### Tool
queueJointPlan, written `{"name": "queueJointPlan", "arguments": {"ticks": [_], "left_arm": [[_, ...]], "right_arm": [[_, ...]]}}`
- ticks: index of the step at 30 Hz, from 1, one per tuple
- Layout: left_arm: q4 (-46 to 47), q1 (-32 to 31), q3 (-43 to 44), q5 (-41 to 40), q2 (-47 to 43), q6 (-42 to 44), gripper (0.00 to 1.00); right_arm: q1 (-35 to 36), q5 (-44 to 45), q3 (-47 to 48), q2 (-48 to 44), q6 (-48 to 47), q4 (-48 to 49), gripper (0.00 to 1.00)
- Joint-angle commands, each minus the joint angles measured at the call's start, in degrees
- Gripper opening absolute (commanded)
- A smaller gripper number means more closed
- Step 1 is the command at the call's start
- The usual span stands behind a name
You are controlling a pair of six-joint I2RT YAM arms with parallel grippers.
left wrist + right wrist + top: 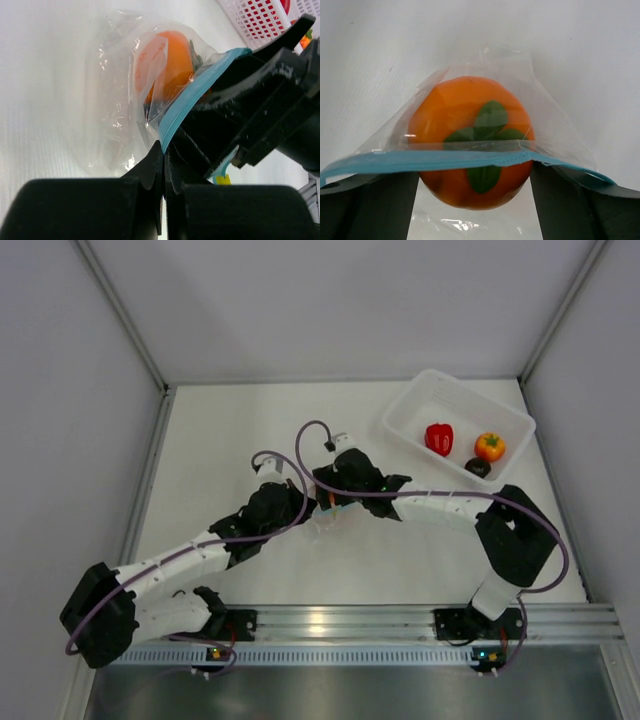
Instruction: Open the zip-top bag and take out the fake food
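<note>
The clear zip-top bag [325, 523] lies mid-table between both arms. My left gripper [164, 147] is shut on its light-blue zip strip [200, 90] at one end. The bag's mouth is spread, and my right gripper [475, 175] reaches into it. Its two fingers [375, 205] press against the sides of an orange fruit with green leaves [465, 115], which is still half under the clear film [545, 125]. The same fruit [167, 65] shows through the plastic in the left wrist view. A red pepper [439, 438], another orange fruit [489, 446] and a dark round piece [478, 467] lie outside the bag.
The three loose pieces sit in a white tray [400, 415] at the back right; its perforated wall [255, 17] stands just beyond the bag. Grey walls close the table on the left, back and right. A metal rail [330, 625] with the arm bases runs along the near edge.
</note>
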Motion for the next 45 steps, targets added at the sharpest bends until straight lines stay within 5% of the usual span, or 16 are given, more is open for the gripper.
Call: {"name": "queueJointPlan", "arguments": {"ticks": [1,11,23,30,35,40,45], "left_arm": [[-0.02,-0.03,-0.74,-3.11,-2.5,1.08,0.0],[-2.04,-0.03,-1.35,-7.07,-3.65,4.33,0.0],[-2.04,-0.03,-1.44,-3.9,-3.12,3.54,0.0],[-2.04,-0.03,-1.44,-4.34,-1.89,2.93,0.0],[-2.04,-0.03,-1.27,-4.95,-1.19,1.35,0.0],[-4.92,-0.03,-0.21,-6.36,-1.89,0.12,0.0],[-8.19,-0.03,0.58,-9.26,-4.09,0.2,0.0]], "right_arm": [[2.31,-0.65,-1.88,-4.32,0.08,-4.28,0.61],[5.22,-17.35,-7.95,-14.26,-2.74,-5.25,0.6],[5.22,-19.39,-14.0,-24.36,-1.43,1.42,0.59],[4.25,-12.89,-16.04,-35.07,5.77,10.65,0.56],[1.18,-16.74,-15.17,-39.31,11.57,13.73,0.55],[-1.37,-5.89,-8.93,-42.56,7.2,-0.47,0.56],[-14.36,3.36,-1.28,-39.85,3.33,-13.32,0.57]]}}
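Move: The persimmon is already in the right gripper, inside the bag; the white bin it goes to is centred about 25 cm ahead, 35 cm right and 6 cm lower. In it, from this hand, lie the red pepper (22 ahead, 30 right) and the tomato (20 ahead, 43 right). The pinched bag rim is about 5 cm back and 4 cm left. From the left gripper the persimmon lies some 5 cm ahead, 4 cm right, slightly lower. Keep the left gripper pinching the teal rim, easing it about 3 cm left and slightly down overall. Draw the right gripper, still gripping the persimmon, back some 12 cm out of the bag, level at first, then lift it by about 20 cm, tipping the fingers up, and finish by swinging quickly right and forward. ##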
